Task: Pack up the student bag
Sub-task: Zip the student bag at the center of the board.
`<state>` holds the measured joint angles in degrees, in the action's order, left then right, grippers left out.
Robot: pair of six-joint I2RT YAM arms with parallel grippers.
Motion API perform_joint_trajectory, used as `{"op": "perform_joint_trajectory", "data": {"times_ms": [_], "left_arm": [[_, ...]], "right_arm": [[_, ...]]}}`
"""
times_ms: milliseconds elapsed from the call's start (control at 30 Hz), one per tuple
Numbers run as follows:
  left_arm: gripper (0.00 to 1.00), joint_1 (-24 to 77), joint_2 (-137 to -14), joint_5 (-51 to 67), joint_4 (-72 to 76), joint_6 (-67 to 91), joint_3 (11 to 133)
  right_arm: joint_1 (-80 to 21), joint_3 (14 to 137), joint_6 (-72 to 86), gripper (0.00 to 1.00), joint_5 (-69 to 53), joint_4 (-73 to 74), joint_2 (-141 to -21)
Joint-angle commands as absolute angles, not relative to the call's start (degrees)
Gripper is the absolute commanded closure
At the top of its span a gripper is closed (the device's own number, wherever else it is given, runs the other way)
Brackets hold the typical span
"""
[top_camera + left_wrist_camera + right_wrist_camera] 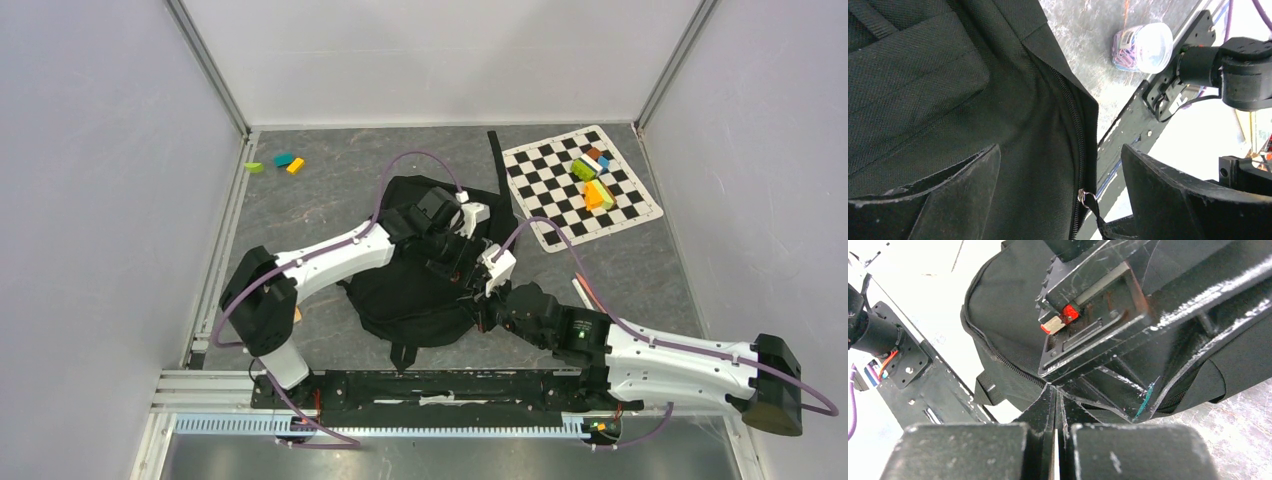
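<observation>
The student bag [400, 290] lies in the middle of the table, black and soft, with a long strap [496, 160] running toward the back. My left gripper [455, 240] hangs over the bag's right half. In the left wrist view it [1063, 195] is open, its fingers [958, 200] astride the bag's zipper line, with the silver zipper pull [1087, 196] and its black tab between them, the tab held in my right gripper's tips. My right gripper [485, 285] sits at the bag's right edge. Seen from the right wrist it [1055, 400] is shut, tips against the bag's zippered rim [1008, 365], right beneath the left gripper's body [1098, 315].
A checkered mat [545, 160] with several coloured blocks [594, 180] lies at the back right. More blocks [275, 162] lie at the back left. A clear tub of paper clips [1143, 47] stands near the base rail [440, 385]. A thin white and red stick [583, 290] lies right of the bag.
</observation>
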<state>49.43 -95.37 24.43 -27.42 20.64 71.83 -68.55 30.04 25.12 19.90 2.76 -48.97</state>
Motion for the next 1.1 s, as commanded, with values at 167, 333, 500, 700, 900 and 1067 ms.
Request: {"op": "perform_joint_trajectory", "data": {"times_ms": [167,333,500,700,900,1067], "left_arm": [[0.09,52.72,-101.54,24.72,-38.61,13.07,79.69],[0.18,53.25,-104.16,21.69,-40.53,12.57,81.78],[0.14,53.84,-105.34,21.27,-40.63,12.57,81.61],[0.32,55.01,-107.44,18.98,-42.19,11.59,81.18],[0.77,55.13,-107.4,23.65,-37.49,14.58,80.6],[0.98,55.19,-107.47,26.63,-30.36,18.73,80.94]], "right_arm": [[-68.39,30.32,24.06,1.0,20.74,-0.16,-48.79],[-68.37,29.76,23.95,1.0,21.22,-0.11,-47.66],[-68.38,28.87,24.12,1.0,22.22,-0.17,-46.81],[-68.38,27.78,24.37,1.0,22.37,-0.21,-46.93],[-68.38,27.39,24.91,1.0,22.04,-0.71,-47.34],[-68.38,27.26,25.57,1.0,21.99,-1.27,-46.67]]}}
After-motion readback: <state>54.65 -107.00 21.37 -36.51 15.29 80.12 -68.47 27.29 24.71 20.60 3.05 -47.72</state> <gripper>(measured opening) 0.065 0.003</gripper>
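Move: The student bag's zip edge runs beneath the open left fingers, its spot to grip about 5 cm below the left hand, 2 cm back and 1 cm right. The zip pull sits some 4 cm back, 3 cm left and 6 cm below the left hand; the clear tub stands about 9 cm back, 13 cm right and 10 cm below. From the shut right hand that spot of zip edge lies roughly 2 cm ahead, 4 cm right and 2 cm below. The left hand sinks about 5 cm, drifting back, and pinches the zip edge beside the shut right fingers. ##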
